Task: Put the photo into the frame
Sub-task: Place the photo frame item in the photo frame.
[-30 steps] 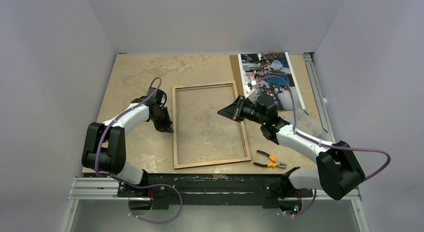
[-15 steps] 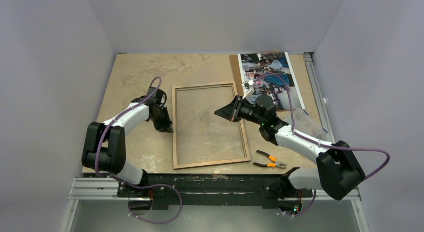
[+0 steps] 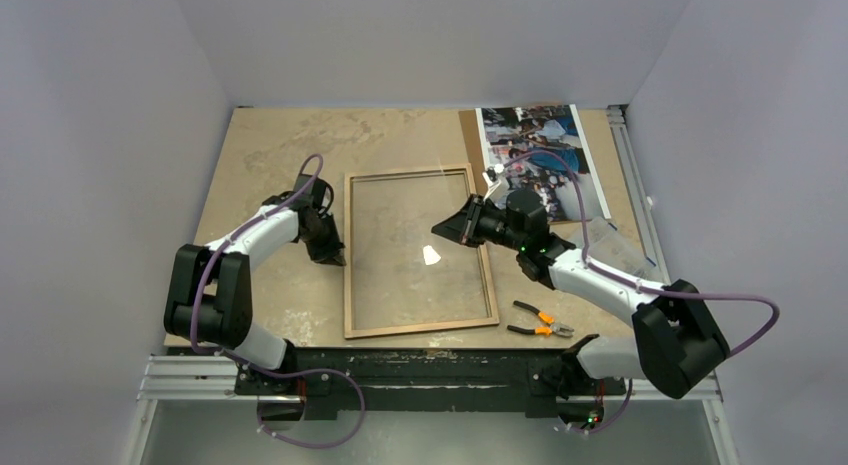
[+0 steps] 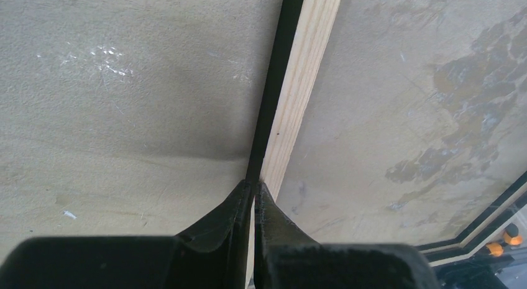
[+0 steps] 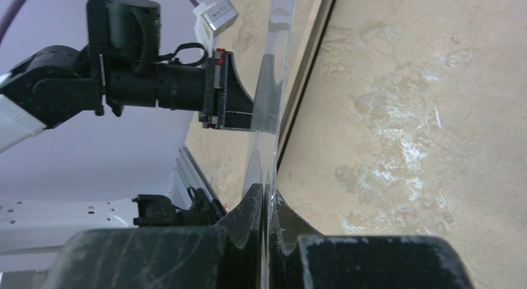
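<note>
The frame lies wood-coloured back up in the middle of the table. My left gripper is shut, its tips set on the outer edge of the frame's left rail. My right gripper is over the frame's right side and shut on the edge of the clear pane, which tilts up off the right rail. A white glint shows on the pane. The photo lies picture side up at the back right, apart from both grippers.
A brown backing board sticks out from under the photo's left side. Orange-handled pliers lie near the front edge, right of the frame. A clear plastic sleeve lies by the right arm. Grey walls close in the table.
My right gripper has shifted slightly left and back with the pane's edge, and a white glint has appeared on the pane. The left arm has stayed put.
</note>
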You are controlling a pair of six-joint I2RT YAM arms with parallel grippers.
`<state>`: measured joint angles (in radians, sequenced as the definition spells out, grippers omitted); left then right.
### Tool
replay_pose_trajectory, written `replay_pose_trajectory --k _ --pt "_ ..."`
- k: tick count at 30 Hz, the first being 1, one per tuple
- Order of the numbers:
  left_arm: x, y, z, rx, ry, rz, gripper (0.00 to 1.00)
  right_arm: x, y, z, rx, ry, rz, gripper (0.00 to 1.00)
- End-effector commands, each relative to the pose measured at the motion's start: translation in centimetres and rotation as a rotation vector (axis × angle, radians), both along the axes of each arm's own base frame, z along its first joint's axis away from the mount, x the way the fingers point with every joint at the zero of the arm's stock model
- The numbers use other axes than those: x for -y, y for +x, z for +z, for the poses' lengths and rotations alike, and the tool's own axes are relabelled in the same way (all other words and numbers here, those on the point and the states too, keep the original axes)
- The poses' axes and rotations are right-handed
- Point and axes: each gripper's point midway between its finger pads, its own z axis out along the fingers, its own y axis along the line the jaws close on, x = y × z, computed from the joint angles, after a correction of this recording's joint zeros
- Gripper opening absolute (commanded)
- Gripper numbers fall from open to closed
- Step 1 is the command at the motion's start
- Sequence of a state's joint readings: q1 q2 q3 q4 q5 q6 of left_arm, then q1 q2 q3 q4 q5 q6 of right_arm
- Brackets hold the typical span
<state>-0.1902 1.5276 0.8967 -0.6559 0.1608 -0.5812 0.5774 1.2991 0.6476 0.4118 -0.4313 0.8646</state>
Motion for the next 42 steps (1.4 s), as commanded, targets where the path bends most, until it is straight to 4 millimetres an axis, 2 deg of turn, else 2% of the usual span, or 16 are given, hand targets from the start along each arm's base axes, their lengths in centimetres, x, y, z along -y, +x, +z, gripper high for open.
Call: replay_pose_trajectory --k 1,11,17,24,30,34,42 --pt "-0.9 0.4 -0.7 0.000 0.053 -0.010 0.04 0.5 -1.0 -2.3 -0.040 -0.105 0.010 0.00" --pt "-0.9 0.4 -0.7 -0.003 0.054 -0.010 0.03 1.2 -0.6 -5.2 -0.083 -0.211 -0.008 0.00" --pt "-0.9 0.4 -0.7 -0.006 0.052 -0.008 0.03 1.8 -0.6 -6.8 -0.112 -0.240 -0.045 0.07" --pt "-0.9 0.4 -0.7 -0.007 0.052 -0.008 0.02 2.5 -0.6 -8.0 -0.133 -0.276 -0.071 0.10" --pt "-0.9 0.4 -0.7 -0.006 0.053 -0.008 0.02 2.3 -0.1 -8.6 -0.132 -0.288 -0.068 0.13" --pt "-0.9 0.4 -0.7 -0.010 0.053 -0.010 0.02 1.8 0.0 -9.0 -0.136 -0.291 -0.042 0.21" --pt "-0.9 0.4 -0.7 -0.010 0.054 -0.011 0.01 1.5 0.0 -9.6 -0.164 -0.309 -0.023 0.47"
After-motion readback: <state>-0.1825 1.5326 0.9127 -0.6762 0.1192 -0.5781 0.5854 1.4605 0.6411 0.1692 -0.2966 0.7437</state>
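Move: The right hand already holds the clear sheet by an edge above the frame; the frame opening's middle lies about 4 cm ahead of this hand, 4 cm to its left and 15 cm below. On the same lower level the frame's right rail runs some 11 cm to its right and 2 cm ahead, the pliers 25 cm right and 12 cm back, the photo 26 cm right and 25 cm ahead. The left hand is at the left rail, the opening's middle some 17 cm to its right, 3 cm ahead and 1 cm below. The right hand lowers the clear sheet's held edge about 11.5 cm down towards the frame opening, easing some 3 cm to the right on the way while the wrist tips the fingertips further down by roughly 20 degrees, and its fingers part slowly at first, then to nearly half open to let go of the sheet. Meanwhile the left hand, fingers still nearly shut at the frame's left rail, keeps its touch and draws the frame about 1 cm to the left. ##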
